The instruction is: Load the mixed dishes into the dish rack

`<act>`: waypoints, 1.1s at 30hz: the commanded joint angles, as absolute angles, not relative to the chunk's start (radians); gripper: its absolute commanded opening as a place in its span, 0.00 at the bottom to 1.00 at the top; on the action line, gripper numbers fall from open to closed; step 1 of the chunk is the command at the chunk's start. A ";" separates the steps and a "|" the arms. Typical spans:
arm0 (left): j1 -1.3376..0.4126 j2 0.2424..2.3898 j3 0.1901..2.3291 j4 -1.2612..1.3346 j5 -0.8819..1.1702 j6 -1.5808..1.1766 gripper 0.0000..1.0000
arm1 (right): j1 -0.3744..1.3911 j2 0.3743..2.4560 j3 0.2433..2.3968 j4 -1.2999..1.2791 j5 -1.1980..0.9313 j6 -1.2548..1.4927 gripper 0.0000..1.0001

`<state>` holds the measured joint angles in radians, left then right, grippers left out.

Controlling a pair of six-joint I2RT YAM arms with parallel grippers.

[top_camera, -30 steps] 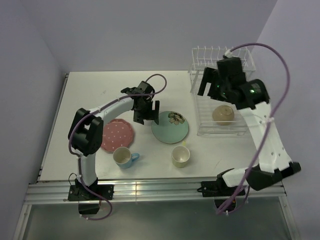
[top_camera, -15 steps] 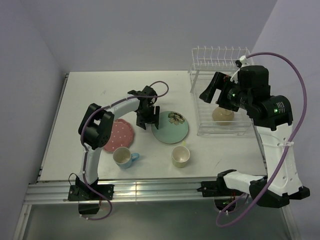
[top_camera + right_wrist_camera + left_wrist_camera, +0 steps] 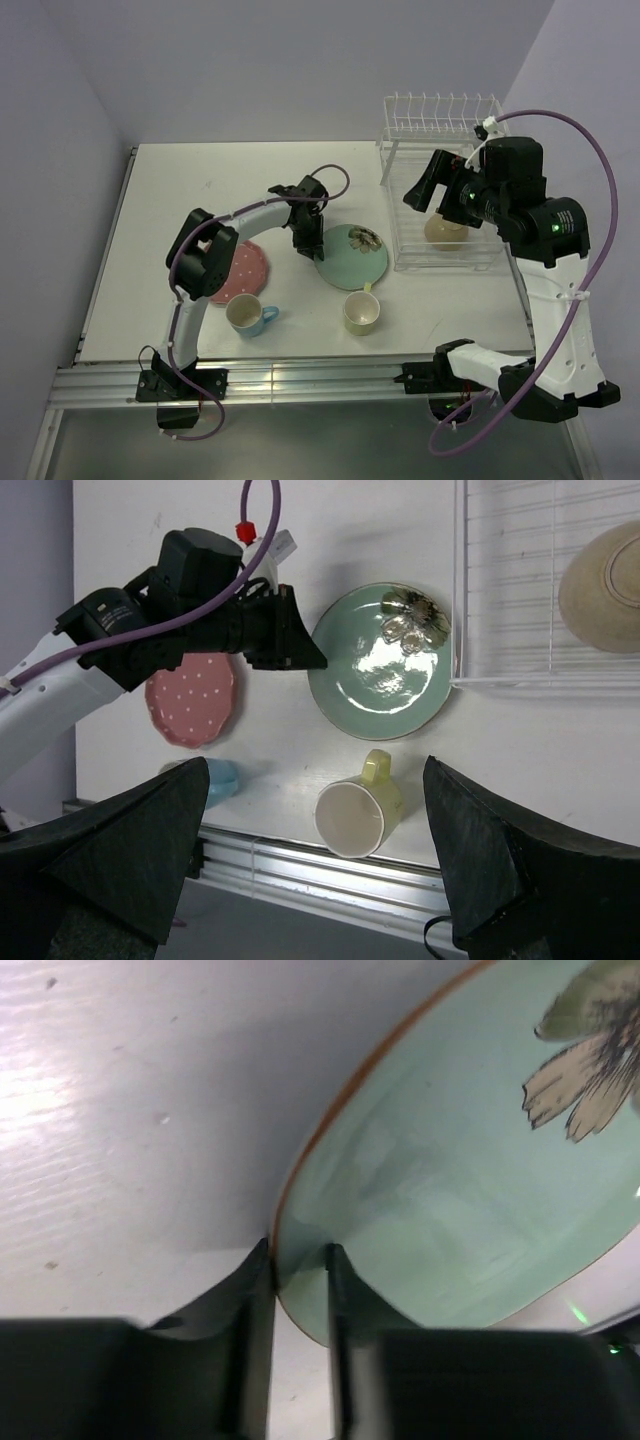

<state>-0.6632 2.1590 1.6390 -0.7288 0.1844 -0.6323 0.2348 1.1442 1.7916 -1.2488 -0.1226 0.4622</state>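
The mint-green flowered plate lies mid-table. My left gripper is shut on its left rim, one finger under the edge and one on top. Left of it lies the pink white-dotted plate. The blue mug and the pale yellow-green mug stand upright near the front edge. The cream bowl rests in the dish rack's lower basket. High beside the rack hangs my right gripper, open and holding nothing.
The rack stands at the table's back right, its raised slotted holder against the wall. The table's metal front rail runs just below the two mugs. The left arm's purple cable loops above the green plate.
The left jaws have closed on the green plate's rim, and the plate has slid slightly right. The right arm has drawn up and back from the rack.
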 commanded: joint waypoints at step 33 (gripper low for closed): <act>-0.496 1.583 1.549 -0.795 0.193 -0.689 0.00 | 0.242 1.177 1.269 -0.802 -0.569 0.555 0.91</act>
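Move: The green plate lies flat beside the left hand, whose half-open fingers already straddle its left rim; the plate's middle is about 9 cm to the right, level fore and aft, and 1 cm lower. The pink plate is some 21 cm left and 3 cm back, the yellow mug 11 cm right and 14 cm back, and the blue mug 17 cm left and 14 cm back. From the right hand the green plate lies roughly 14 cm left, 9 cm ahead and 36 cm below. The left fingers close and pinch the green plate's left rim while nudging about 1.5 cm right, then lift the plate some 12 cm and carry it about 10 cm left towards the pink plate, with a slight counter-clockwise turn. Meanwhile the right hand, empty and wide open, sinks about 12 cm and shifts 7 cm left towards the green plate, tipping its fingers further down and turning some 15 degrees counter-clockwise. ##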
